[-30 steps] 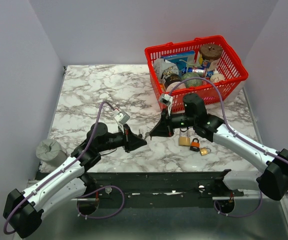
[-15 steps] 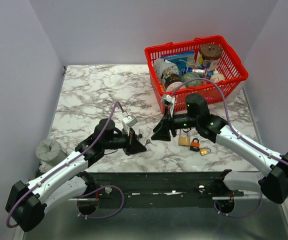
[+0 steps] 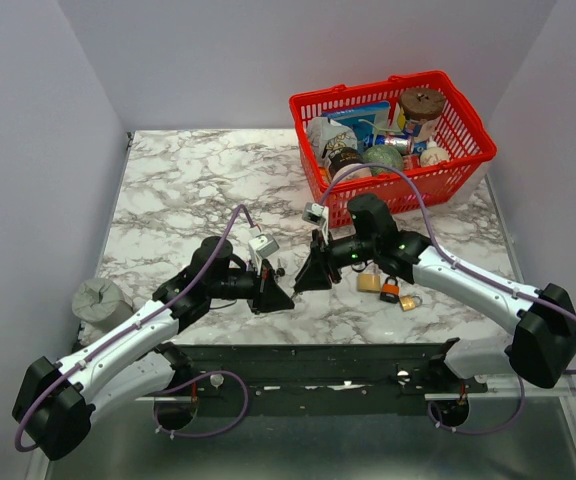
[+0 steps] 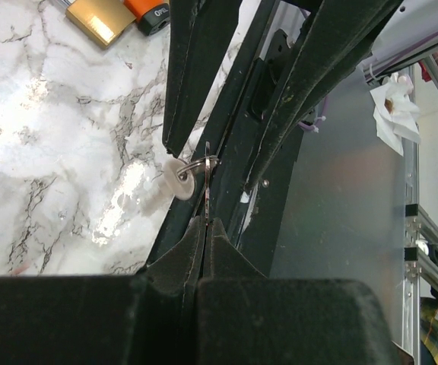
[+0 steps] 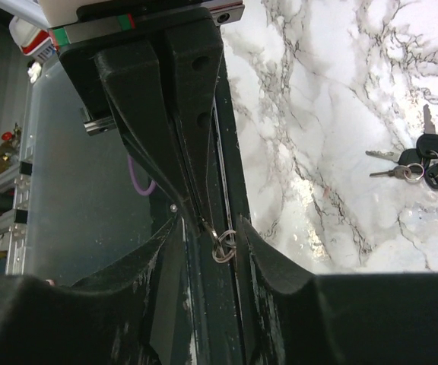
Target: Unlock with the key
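My left gripper point(image 4: 205, 222) point(image 3: 276, 296) is shut on the blade of a thin metal key point(image 4: 205, 194), seen edge-on. The key's split ring point(image 4: 195, 163) and a pale round tag point(image 4: 176, 179) hang at its far end. My right gripper point(image 5: 208, 222) point(image 3: 306, 278) faces it tip to tip, its fingers point(image 4: 196, 76) open on either side of the ring point(image 5: 223, 245) without clamping it. A brass padlock point(image 3: 368, 282), an orange padlock point(image 3: 390, 292) and a third small padlock point(image 3: 409, 301) lie on the marble table point(image 3: 188, 190), just right of the right gripper.
A red basket point(image 3: 463, 115) full of groceries stands at the back right. A bunch of black-headed keys point(image 5: 423, 161) lies on the marble near the grippers. A grey roll point(image 3: 98, 300) sits off the table's left front corner. The dark rail point(image 3: 318, 355) runs along the near edge.
The left gripper moved down and a little toward the right gripper with the key. The right gripper opened its jaws and moved left and down, up to the left gripper's tips.
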### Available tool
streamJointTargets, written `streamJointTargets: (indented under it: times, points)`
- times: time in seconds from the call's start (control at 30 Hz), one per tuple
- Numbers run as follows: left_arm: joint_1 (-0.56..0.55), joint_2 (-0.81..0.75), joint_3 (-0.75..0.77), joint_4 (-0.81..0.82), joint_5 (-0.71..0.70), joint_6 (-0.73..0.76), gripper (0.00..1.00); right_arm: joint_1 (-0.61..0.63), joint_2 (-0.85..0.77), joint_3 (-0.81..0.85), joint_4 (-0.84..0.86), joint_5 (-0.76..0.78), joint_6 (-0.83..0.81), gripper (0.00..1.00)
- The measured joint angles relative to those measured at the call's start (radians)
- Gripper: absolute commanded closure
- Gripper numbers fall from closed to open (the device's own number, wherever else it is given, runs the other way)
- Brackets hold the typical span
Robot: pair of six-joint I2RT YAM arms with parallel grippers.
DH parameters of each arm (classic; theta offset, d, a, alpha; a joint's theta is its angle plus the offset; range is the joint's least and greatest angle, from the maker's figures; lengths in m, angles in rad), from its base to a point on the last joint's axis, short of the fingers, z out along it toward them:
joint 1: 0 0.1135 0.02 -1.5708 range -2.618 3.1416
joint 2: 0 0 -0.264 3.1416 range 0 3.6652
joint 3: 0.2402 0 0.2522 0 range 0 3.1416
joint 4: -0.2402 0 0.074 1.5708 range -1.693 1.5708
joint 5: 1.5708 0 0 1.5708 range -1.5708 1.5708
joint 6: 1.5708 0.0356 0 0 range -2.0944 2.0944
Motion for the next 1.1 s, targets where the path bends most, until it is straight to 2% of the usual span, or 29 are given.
streamJointTargets:
  times: [0.27, 0.57, 0.7, 0.77, 0.87, 0.9, 0.93, 1.0, 1.1]
  points:
    - [0.0, 0.0, 0.0, 0.0, 0.003, 0.0, 1.0, 0.0, 0.014, 0.0, 0.0, -0.014, -0.001, 0.68]
    - [0.0, 0.0, 0.0, 0.0, 0.004, 0.003, 1.0, 0.0, 0.021, 0.0, 0.0, -0.035, -0.007, 0.87]
    - [0.0, -0.001, 0.0, -0.005, 0.004, 0.004, 1.0, 0.0, 0.023, 0.0, 0.001, -0.049, -0.009, 0.99]
    - [0.0, -0.003, 0.0, -0.009, 0.003, 0.006, 1.0, 0.0, 0.023, 0.0, 0.003, -0.056, -0.01, 0.99]
    - [0.0, -0.011, 0.0, -0.014, -0.004, 0.012, 0.59, 0.0, 0.023, 0.0, 0.011, -0.057, 0.0, 0.99]
    - [0.0, -0.014, 0.0, -0.016, -0.012, 0.011, 0.33, 0.0, 0.023, -0.002, 0.017, -0.056, 0.01, 0.99]
    - [0.0, -0.019, 0.0, -0.017, -0.019, 0.014, 0.23, 0.0, 0.023, -0.003, 0.024, -0.05, 0.023, 0.99]
    - [0.001, -0.035, 0.002, -0.024, -0.043, 0.019, 0.12, 0.0, 0.015, -0.017, 0.063, -0.019, 0.064, 0.99]
    - [0.006, -0.076, 0.004, -0.035, -0.098, 0.022, 0.1, 0.0, -0.019, -0.061, 0.14, 0.041, 0.137, 0.99]
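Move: The left fingers still pinch the key, its ring sticking out about 2 cm to their right, level with them, between the half-open right fingertips. For the right hand that ring is roughly 1 cm ahead and 1 cm below. From the right hand, the loose keys lie about 13 cm ahead, 3 cm left and 13 cm down; the gold padlock is some 10 cm ahead and 16 cm right, the orange padlock about 8 cm ahead and 20 cm right, both around 12 cm down. The right hand takes over the key by shutting its half-open fingers around the ring end while creeping back barely half a centimetre, then, once shut, eases forward about 1 cm with a slight clockwise turn. The left hand holds still with its pinch kept until the right is closed, then spreads its fingers almost wide, lets go of the key and begins to draw off forward, up and to the left, nearly 2 cm in all. ##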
